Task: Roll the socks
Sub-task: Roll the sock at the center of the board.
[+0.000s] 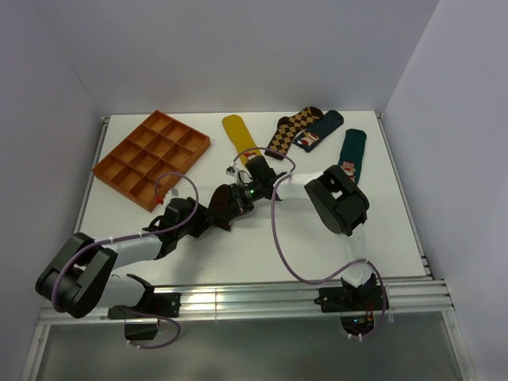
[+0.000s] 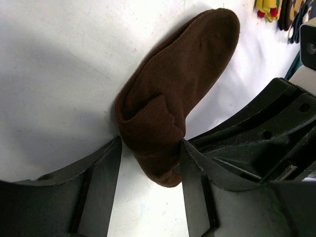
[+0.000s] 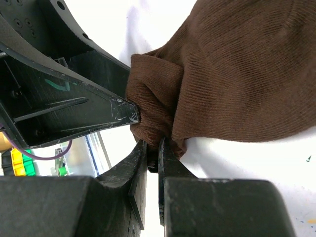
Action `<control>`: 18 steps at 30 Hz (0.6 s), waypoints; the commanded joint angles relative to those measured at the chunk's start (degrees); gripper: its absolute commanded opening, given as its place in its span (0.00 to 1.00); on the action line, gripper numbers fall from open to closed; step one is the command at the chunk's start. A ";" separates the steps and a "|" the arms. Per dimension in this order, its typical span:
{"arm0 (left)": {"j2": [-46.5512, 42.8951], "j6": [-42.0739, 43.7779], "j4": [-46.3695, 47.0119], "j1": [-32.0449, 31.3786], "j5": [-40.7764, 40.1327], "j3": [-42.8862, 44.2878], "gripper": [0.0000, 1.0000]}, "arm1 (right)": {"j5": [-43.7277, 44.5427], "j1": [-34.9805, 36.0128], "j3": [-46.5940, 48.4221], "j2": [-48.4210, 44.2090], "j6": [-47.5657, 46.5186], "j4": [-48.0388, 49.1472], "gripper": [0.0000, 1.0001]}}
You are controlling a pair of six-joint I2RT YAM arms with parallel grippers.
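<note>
The dark brown sock (image 1: 225,199) lies mid-table, its near end folded into a small roll. In the left wrist view the sock (image 2: 182,69) stretches away and its rolled end sits between the fingers of my left gripper (image 2: 151,142), whose tips touch it on both sides. My right gripper (image 3: 153,143) is shut on a pinch of fabric at the edge of the same roll on the sock (image 3: 237,69). The left gripper's finger (image 3: 98,111) presses the fold from the other side. In the top view the left gripper (image 1: 216,211) and the right gripper (image 1: 241,194) meet over the sock. Its cuff is hidden.
An orange compartment tray (image 1: 151,159) stands at the back left. A mustard sock (image 1: 238,135), a diamond-patterned sock (image 1: 290,131), a dark blue sock (image 1: 321,129) and a teal sock (image 1: 351,155) lie along the back. The right arm's elbow (image 1: 337,202) hangs over the table's right half.
</note>
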 commanded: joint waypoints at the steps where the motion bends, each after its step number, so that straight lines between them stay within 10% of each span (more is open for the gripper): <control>1: 2.47 -0.44 -1.54 0.14 -3.94 -1.34 0.54 | 2.12 -0.32 1.78 2.62 -0.48 -2.59 0.01; 12: 5.55 0.61 -3.64 0.14 -1.92 0.15 0.04 | 5.18 -0.32 -2.15 -3.61 -2.41 -0.24 0.16; 18: 2.92 2.54 -11.46 0.14 -0.34 2.18 0.00 | 14.06 0.03 -11.81 -16.96 -5.75 5.39 0.41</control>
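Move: The brown sock's rolled end sits between the left hand's half-open pads, at their level fore and aft and sideways and barely 1 cm below; its flat foot stretches about 6 cm ahead and 2 cm to the right. From that hand the yellow sock lies some 30 cm ahead and 10 cm right, the wooden tray roughly 25 cm ahead and 21 cm left. The right hand already holds the same rolled end, whose middle is about 1 cm left of its pads. The left fingers shut on the brown sock's rolled end and pinch it, the hand edging about 1 cm forward and then 1 cm right. The right hand holds on nearly still until they are almost closed, then opens, lets go and backs off about 2 cm to its right and 1 cm up, its fingertips tilting up by some 10 degrees. ##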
